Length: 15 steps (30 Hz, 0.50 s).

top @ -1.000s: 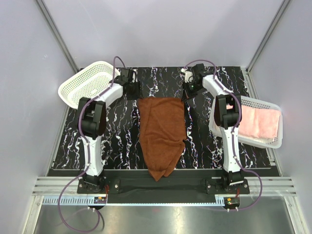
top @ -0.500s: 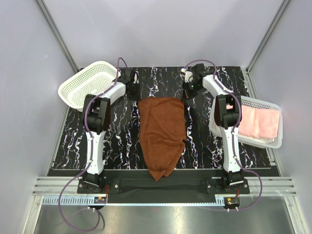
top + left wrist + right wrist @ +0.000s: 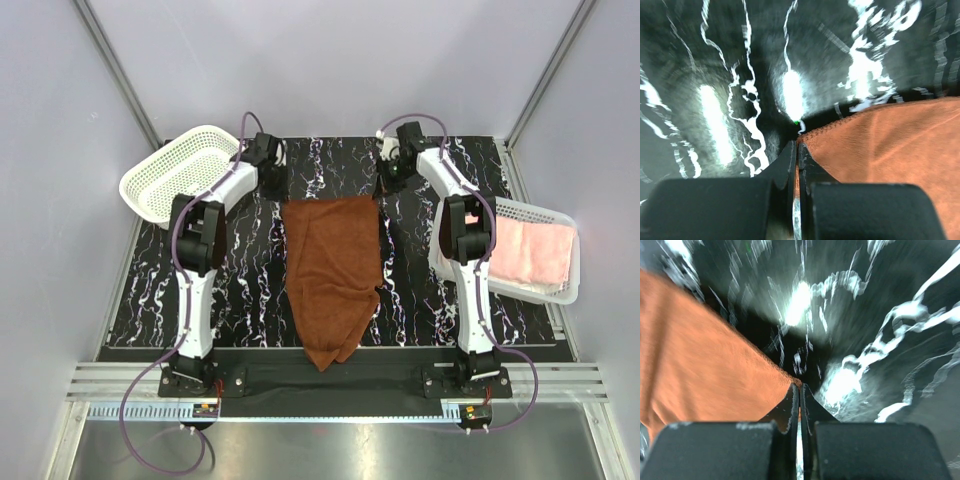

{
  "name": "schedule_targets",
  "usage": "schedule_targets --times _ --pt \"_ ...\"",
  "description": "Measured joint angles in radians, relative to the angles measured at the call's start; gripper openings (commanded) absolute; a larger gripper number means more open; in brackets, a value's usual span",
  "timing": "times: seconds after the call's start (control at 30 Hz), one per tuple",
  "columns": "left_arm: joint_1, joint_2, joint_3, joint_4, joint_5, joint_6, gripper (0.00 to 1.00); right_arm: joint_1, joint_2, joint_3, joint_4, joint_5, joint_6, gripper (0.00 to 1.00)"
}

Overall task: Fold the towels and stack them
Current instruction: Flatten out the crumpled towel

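Observation:
The rust-brown towel (image 3: pixel 332 270) lies spread down the middle of the black marbled table, its near end hanging over the front edge. My left gripper (image 3: pixel 278 197) is shut on the towel's far left corner (image 3: pixel 812 135). My right gripper (image 3: pixel 381 195) is shut on the far right corner (image 3: pixel 795 382). In both wrist views the jaws stand pressed together with orange cloth pinched in the slit. A pale pink towel (image 3: pixel 535 250) lies in the basket at the right. The cream-white towel is out of view.
A white lattice basket (image 3: pixel 175 172) stands tilted at the far left corner of the table. Another white basket (image 3: pixel 563 290) sits at the right edge, overhanging it. Grey walls close in the back and sides.
My left gripper has closed on the towel's far left corner and shifted slightly away. The right gripper stayed shut on its corner and lifted a little toward the back.

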State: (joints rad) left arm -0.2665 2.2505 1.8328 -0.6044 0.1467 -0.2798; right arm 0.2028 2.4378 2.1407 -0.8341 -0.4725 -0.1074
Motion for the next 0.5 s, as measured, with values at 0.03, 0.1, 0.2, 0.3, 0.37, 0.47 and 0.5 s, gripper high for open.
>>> schedule_targets --times 0.03,0.1,0.2,0.3,0.37,0.47,0.5 --pt "0.0 -0.006 0.022 -0.009 -0.003 0.004 0.0 0.0 -0.003 0.035 -0.004 0.018 0.013 0.0" --pt "0.004 -0.04 0.056 -0.013 -0.006 0.014 0.0 0.0 -0.023 0.106 -0.001 0.046 0.032 0.0" --pt "0.014 -0.151 0.098 -0.016 -0.005 0.035 0.0 0.0 -0.113 0.155 0.007 0.087 0.048 0.0" --pt "0.021 -0.322 0.103 0.002 0.005 0.048 0.0 0.001 -0.274 0.158 0.026 0.117 0.06 0.0" --pt "0.023 -0.464 0.073 0.05 0.021 0.051 0.0 0.003 -0.399 0.125 0.06 0.122 0.064 0.0" --pt "0.023 -0.711 -0.032 0.121 0.067 0.058 0.0 0.021 -0.644 -0.003 0.118 0.112 0.071 0.0" --pt "0.019 -0.774 -0.065 0.137 0.083 0.062 0.0 0.032 -0.73 -0.058 0.14 0.107 0.072 0.0"
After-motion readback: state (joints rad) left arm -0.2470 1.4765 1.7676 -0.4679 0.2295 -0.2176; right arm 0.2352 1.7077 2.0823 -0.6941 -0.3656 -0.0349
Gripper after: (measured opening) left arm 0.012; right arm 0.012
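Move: The brown towel's middle lies about 22 cm back and 12 cm to the right of the left hand, and 22 cm back and 12 cm left of the right, slightly below both. Each hand already holds a far corner just above the table. The towel's pointed tail is some 46 cm back, 10 cm right of the left hand. The empty basket sits 26 cm left of the left hand, 7 cm farther out; the pink-towel basket is 28 cm right of the right hand, 15 cm back. The brown towel is swept up fast off the table by its two far corners. Both hands, keeping their shut pinch, first swing out 2 to 4 cm as they start to climb, then rise on to nearly 40 cm while arcing back towards the bases, the wrists tipping the fingers up some 45 degrees from steeply down to forward. They also spread slightly apart. ##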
